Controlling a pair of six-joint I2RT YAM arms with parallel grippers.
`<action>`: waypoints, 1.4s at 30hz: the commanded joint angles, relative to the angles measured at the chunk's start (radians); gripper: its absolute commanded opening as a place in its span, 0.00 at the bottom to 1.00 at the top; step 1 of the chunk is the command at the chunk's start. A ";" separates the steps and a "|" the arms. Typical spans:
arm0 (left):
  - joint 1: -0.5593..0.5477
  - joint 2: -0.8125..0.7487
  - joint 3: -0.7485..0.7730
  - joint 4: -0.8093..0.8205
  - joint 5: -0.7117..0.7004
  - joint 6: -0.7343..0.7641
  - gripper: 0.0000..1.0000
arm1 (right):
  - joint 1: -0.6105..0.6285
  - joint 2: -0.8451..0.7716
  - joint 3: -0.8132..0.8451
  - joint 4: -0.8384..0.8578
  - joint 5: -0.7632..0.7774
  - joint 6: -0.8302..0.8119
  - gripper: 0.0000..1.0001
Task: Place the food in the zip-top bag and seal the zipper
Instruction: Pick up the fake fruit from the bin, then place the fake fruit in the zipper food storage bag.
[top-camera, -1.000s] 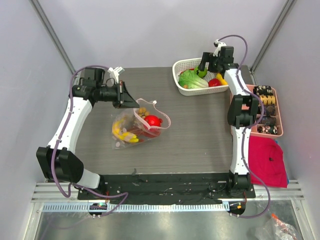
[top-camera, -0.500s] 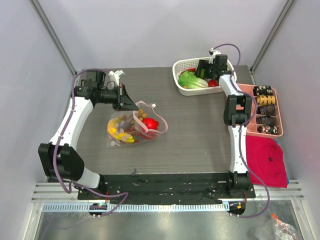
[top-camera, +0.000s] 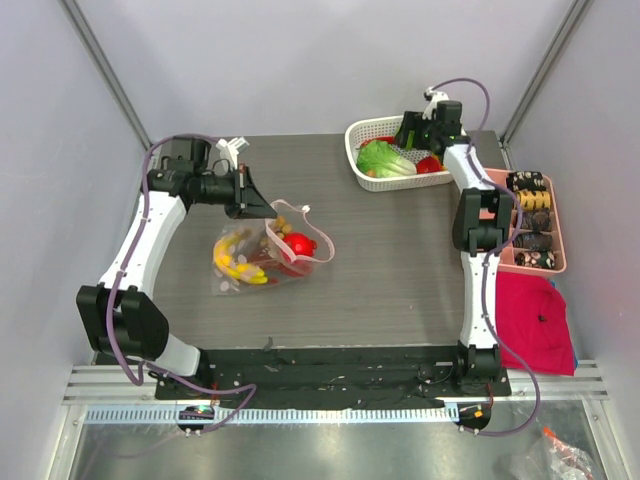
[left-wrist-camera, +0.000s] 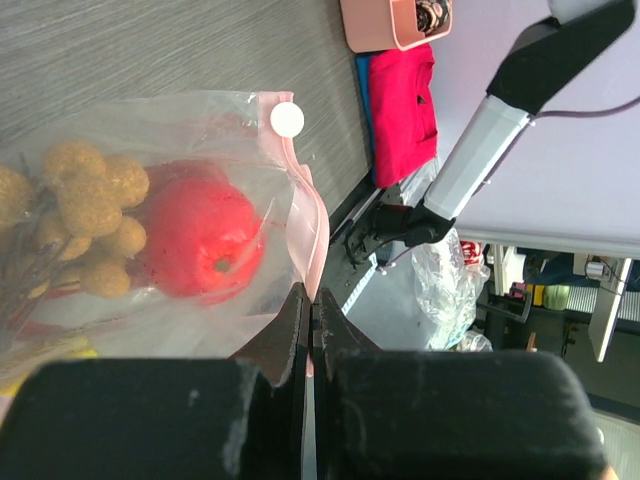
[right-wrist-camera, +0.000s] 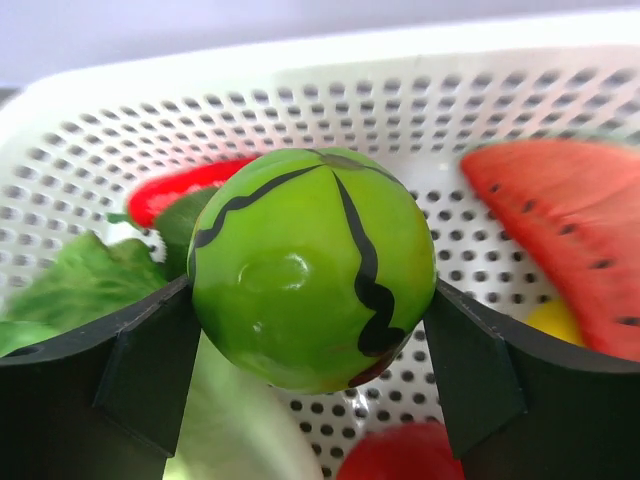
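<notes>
The clear zip-top bag (top-camera: 262, 258) lies left of the table's middle, holding yellow bananas (top-camera: 233, 262), a brown berry cluster (left-wrist-camera: 90, 200) and a red round fruit (left-wrist-camera: 200, 240). My left gripper (left-wrist-camera: 310, 300) is shut on the bag's pinkish zipper (left-wrist-camera: 305, 215) and holds the mouth edge up. In the top view the left gripper (top-camera: 250, 203) sits at the bag's upper left. My right gripper (right-wrist-camera: 310, 290) is down in the white basket (right-wrist-camera: 500, 90), and both fingers touch the sides of a green round fruit (right-wrist-camera: 310, 265) with black stripes. From above the right gripper (top-camera: 420, 140) is over the basket's right half.
The white lattice basket (top-camera: 372, 183) at the back also holds lettuce (right-wrist-camera: 70, 280), a red watermelon slice (right-wrist-camera: 560, 220) and other red pieces. A pink compartment tray (top-camera: 558, 240) with dark items lines the right edge. A red cloth (top-camera: 535, 320) lies in front of it.
The right gripper shifted within the basket and its jaws came in onto the green fruit. The left gripper pulled the bag slightly left.
</notes>
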 joint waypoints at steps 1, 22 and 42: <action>0.007 -0.021 0.038 0.043 0.007 -0.046 0.00 | -0.038 -0.272 -0.028 0.044 -0.046 -0.033 0.72; 0.007 -0.028 0.068 0.065 0.085 -0.120 0.00 | 0.575 -1.082 -0.774 -0.280 -0.338 -0.312 0.54; 0.007 -0.048 0.019 0.158 0.200 -0.198 0.00 | 0.712 -0.863 -0.648 -0.147 -0.211 -0.104 0.47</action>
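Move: The green fruit is already gripped in the right hand and just raised, with the open mouth of the zip-top bag about 39 cm back, 28 cm left and some 11 cm higher. In the bin, the lettuce lies roughly 6 cm left and 4 cm back of this hand, the red fruit 6 cm right and 5 cm back, both about 5 cm below. From the left hand, which pinches the rim, the mouth's middle is about 6 cm right, level fore and aft, and 5 cm lower. Up out of the bin, then fast back and left in a high arc, the right hand carries the green fruit some 40 cm back and 30 cm left. It turns about 60 degrees counter-clockwise on the way, then sinks roughly 10 cm to the bag's mouth, slowing, its grip kept. The left hand keeps pinching the rim and rises about 3 cm. ##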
